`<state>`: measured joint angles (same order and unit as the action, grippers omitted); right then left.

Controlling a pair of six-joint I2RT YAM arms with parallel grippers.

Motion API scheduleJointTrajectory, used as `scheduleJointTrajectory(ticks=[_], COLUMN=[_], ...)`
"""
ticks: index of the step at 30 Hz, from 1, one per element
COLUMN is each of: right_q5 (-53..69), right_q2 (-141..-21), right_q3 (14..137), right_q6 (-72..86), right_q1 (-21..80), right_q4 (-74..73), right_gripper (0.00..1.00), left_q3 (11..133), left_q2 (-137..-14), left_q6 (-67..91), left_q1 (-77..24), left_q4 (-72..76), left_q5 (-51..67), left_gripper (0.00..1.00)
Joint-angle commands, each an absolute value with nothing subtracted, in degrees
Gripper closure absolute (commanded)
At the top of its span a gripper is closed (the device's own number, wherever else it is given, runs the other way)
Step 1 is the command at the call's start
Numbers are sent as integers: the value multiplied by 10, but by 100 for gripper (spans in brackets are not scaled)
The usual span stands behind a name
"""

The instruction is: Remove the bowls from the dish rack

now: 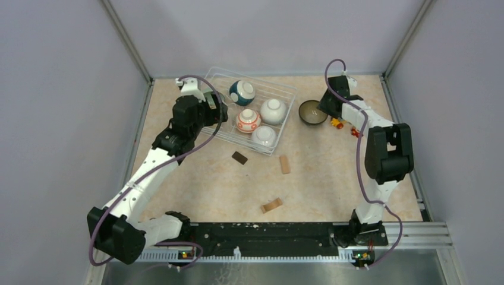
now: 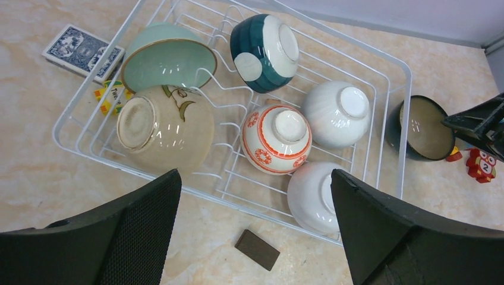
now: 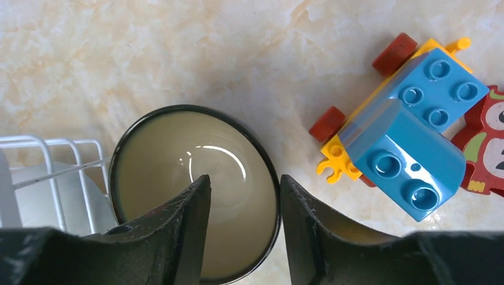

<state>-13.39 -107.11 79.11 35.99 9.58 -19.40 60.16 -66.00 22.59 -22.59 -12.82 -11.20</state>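
Note:
The white wire dish rack [image 1: 287, 113] holds several bowls. In the left wrist view these are pale green [image 2: 169, 56], beige [image 2: 163, 126], teal-and-white [image 2: 264, 51], orange-patterned [image 2: 277, 139] and two plain white ones [image 2: 337, 113] [image 2: 312, 196]. A dark-rimmed bowl [image 3: 178, 166] stands upright on the table just right of the rack [image 3: 53, 145]. My right gripper [image 3: 243, 181] is open astride its right rim, one finger inside and one outside. My left gripper [image 2: 254, 175] hangs open and empty above the rack's near edge [image 2: 409, 101].
A blue-and-yellow toy vehicle [image 3: 404, 130] and a red owl piece [image 3: 484, 148] lie right of the dark bowl. A dark block [image 2: 257, 249] sits in front of the rack, and two wooden blocks [image 1: 285, 164] [image 1: 271, 205] lie nearer. A blue patterned card [image 2: 83, 50] lies beyond the rack's left end.

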Motion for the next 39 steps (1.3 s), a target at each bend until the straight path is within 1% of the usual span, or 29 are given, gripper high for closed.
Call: scheduleJointTrajectory(ticks=[1,4,9,12,15,17,18,23,26,30,33,36,39], right_q5=[-114,-102,-40,-11,14,30,42,104,106,72,85,105,114], right_q2=[-1009,-986,-936,-893,-846,-815,-799,-726,-688,-640,-601,-564,-535], right_q3=[787,776,747,708,666,638,624,550,522,475,439,407,384], right_q6=[323,309,264,258,269,284,289,305,310,328,328,327,331], right_q1=[94,94,94,94,94,94,94,94,94,94,94,94,94], right_q4=[-139,-142,-131,-98,-64,-46,-35,36,40,37,55,76,93], right_gripper=[51,39,37,31,22,11,9,8,8,8,8,5,5], left_q3=[609,616,609,601,591,578,572,547,540,532,517,507,513], left_q2=[-657,-665,-663,-659,-656,-656,-655,-650,-656,-669,-678,-690,-706], left_q6=[224,228,245,261,282,297,306,334,337,358,373,390,423], left_q1=[-213,-209,-206,-206,-206,-206,-206,-206,-206,-206,-206,-205,-199], left_q4=[-120,-122,-103,-95,-82,-69,-63,-22,-5,36,78,116,132], left_q5=[-102,-92,-75,-72,-63,-56,-54,-55,-43,-30,-24,-41,-66], left_gripper=[1,1,1,1,1,1,1,1,1,1,1,1,1])
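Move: The dark bowl, just set on the table, has its middle about 5 cm left of my right hand, 1 cm ahead and 5 below, with its right rim between my fingers. The toy car stands 11 cm to that hand's right and 4 ahead; the white bowl is level with it, 21 cm left. From my empty left hand, the green bowl is about 18 cm ahead, 8 left and 19 below; at similar height, the beige bowl is 9 ahead, 8 left, and the blue bowl 21 ahead, 6 right. With my right fingers opening the rest of the way, I lift clear of the dark bowl's rim and then draw back, about 14 cm back and 13 up with some 5 cm to the left, levelling the fingers by about 30 degrees and swinging them counter-clockwise. My left hand stays wide open above the near side of the rack, rolls its left side down some 20 degrees and edges about 3 cm right and 2 forward. ##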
